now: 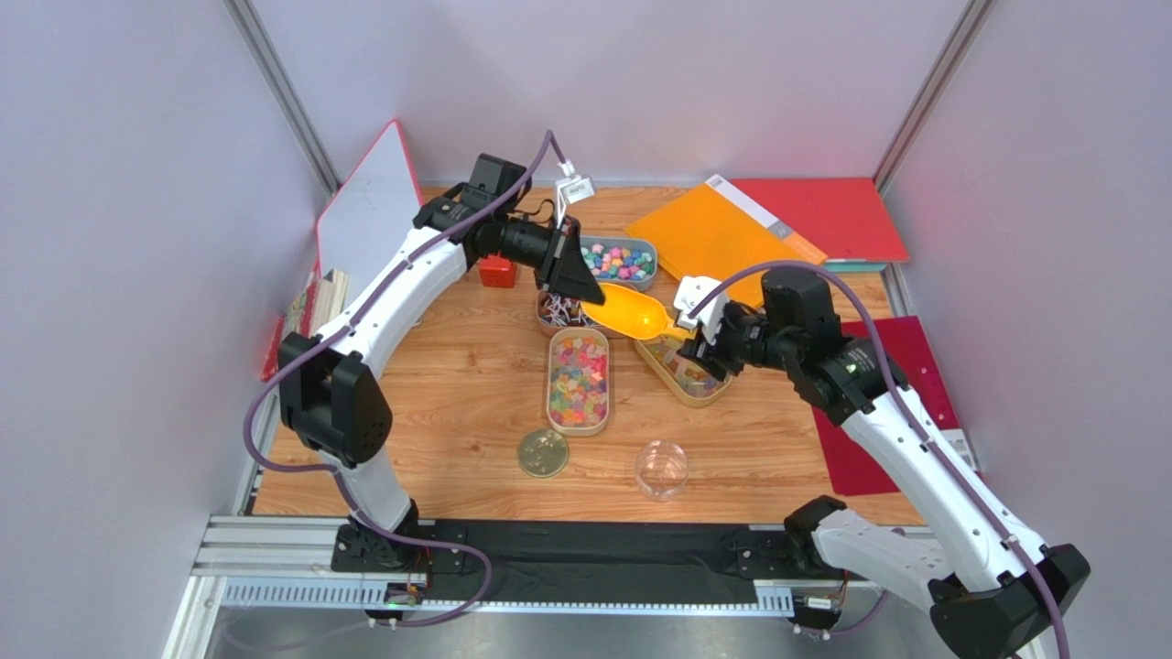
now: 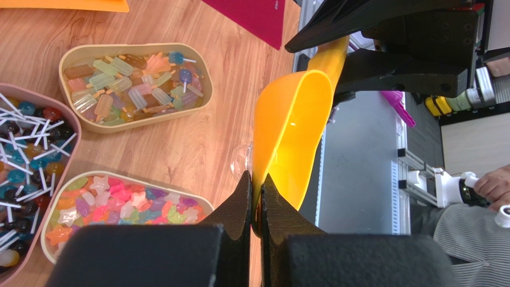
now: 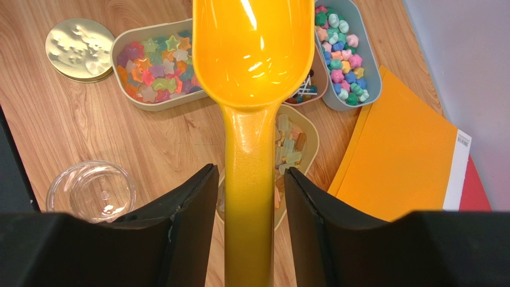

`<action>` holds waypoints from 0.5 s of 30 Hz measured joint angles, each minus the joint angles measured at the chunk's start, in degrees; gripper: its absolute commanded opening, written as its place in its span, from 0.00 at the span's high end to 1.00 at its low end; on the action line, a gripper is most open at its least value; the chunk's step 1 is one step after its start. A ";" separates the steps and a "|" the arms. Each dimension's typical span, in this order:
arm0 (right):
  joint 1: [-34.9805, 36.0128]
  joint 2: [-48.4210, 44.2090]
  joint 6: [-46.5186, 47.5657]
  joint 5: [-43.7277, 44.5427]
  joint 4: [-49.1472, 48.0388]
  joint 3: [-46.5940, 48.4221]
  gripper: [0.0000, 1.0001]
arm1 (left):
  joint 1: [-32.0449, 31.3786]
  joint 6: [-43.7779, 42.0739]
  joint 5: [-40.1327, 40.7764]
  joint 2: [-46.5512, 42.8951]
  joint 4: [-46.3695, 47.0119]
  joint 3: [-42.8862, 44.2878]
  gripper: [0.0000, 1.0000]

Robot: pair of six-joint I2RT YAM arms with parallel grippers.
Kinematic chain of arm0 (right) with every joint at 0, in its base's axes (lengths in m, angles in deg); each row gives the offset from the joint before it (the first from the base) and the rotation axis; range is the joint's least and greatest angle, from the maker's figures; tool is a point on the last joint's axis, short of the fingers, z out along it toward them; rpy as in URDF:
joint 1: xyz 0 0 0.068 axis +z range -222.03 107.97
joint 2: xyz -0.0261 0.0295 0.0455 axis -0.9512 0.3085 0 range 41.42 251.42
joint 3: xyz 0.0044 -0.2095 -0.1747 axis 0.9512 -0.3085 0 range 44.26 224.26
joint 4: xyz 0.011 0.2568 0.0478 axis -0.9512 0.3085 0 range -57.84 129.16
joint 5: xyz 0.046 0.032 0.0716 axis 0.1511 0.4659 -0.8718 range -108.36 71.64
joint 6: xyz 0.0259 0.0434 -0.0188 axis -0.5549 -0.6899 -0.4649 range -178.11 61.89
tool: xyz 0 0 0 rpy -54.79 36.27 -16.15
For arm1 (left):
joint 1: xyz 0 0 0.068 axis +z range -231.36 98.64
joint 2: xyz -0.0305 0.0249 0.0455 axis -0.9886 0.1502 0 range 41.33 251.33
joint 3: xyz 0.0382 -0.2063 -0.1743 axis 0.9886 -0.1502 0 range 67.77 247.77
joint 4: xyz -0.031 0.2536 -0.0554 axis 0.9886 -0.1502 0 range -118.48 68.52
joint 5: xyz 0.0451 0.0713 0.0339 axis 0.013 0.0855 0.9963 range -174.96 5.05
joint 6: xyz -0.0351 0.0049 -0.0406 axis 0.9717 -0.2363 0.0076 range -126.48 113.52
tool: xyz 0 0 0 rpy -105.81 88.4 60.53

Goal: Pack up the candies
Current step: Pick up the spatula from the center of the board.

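The candies lie in open trays: pink, green and blue bits [image 1: 619, 258], lollipops [image 1: 555, 310], star gummies [image 1: 579, 380] and pale popsicle gummies [image 1: 687, 371]. An empty yellow scoop [image 1: 634, 313] hangs above them. My left gripper [image 2: 256, 185] is shut on the scoop's bowl rim [image 2: 293, 137]. My right gripper [image 3: 250, 169] straddles the scoop's handle [image 3: 248, 209]. Its fingers [image 3: 197, 197] stand apart from the handle, with a gap on each side. In the right wrist view the scoop bowl [image 3: 251, 54] holds nothing.
A round gold lid [image 1: 542, 453] and a clear round jar [image 1: 662, 468] sit near the table's front. A red cube [image 1: 497, 271] is behind the left gripper. Orange [image 1: 726, 231] and red folders [image 1: 826, 217] lie at the back right, and a dark red sheet [image 1: 894, 398] on the right.
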 measured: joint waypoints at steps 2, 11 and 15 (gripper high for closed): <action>0.00 0.04 0.02 0.11 -0.31 0.00 0.58 | 0.00 0.00 0.00 0.00 0.00 0.00 1.00; 0.00 0.17 0.50 0.76 -0.37 -0.59 1.00 | -0.09 -0.26 1.38 0.00 -0.02 -0.02 0.56; 0.00 -0.24 0.66 1.09 1.49 -0.57 1.00 | -0.28 -2.12 6.56 0.00 -1.01 0.31 0.50</action>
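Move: For the right hand, the spatula's handle is already between its open fingers, and the spatula's middle is about 6 cm to the left and 3 cm ahead, nearly level. Some 20 cm lower, the popsicle candy tray is about 4 cm ahead, the star candy tray 15 cm left, and the lollipop tray 13 cm left and 11 cm ahead. The left hand pinches the scoop rim, with the spatula's middle about 6 cm right and 3 cm back. Almost in place, the right fingers close from both sides until they pinch the spatula's handle, the hand then sinking about 1 cm. Only after that do the left fingers open about halfway, releasing their pinch on the scoop rim as that hand eases forward and down, 1 to 2 cm, starting to turn. ##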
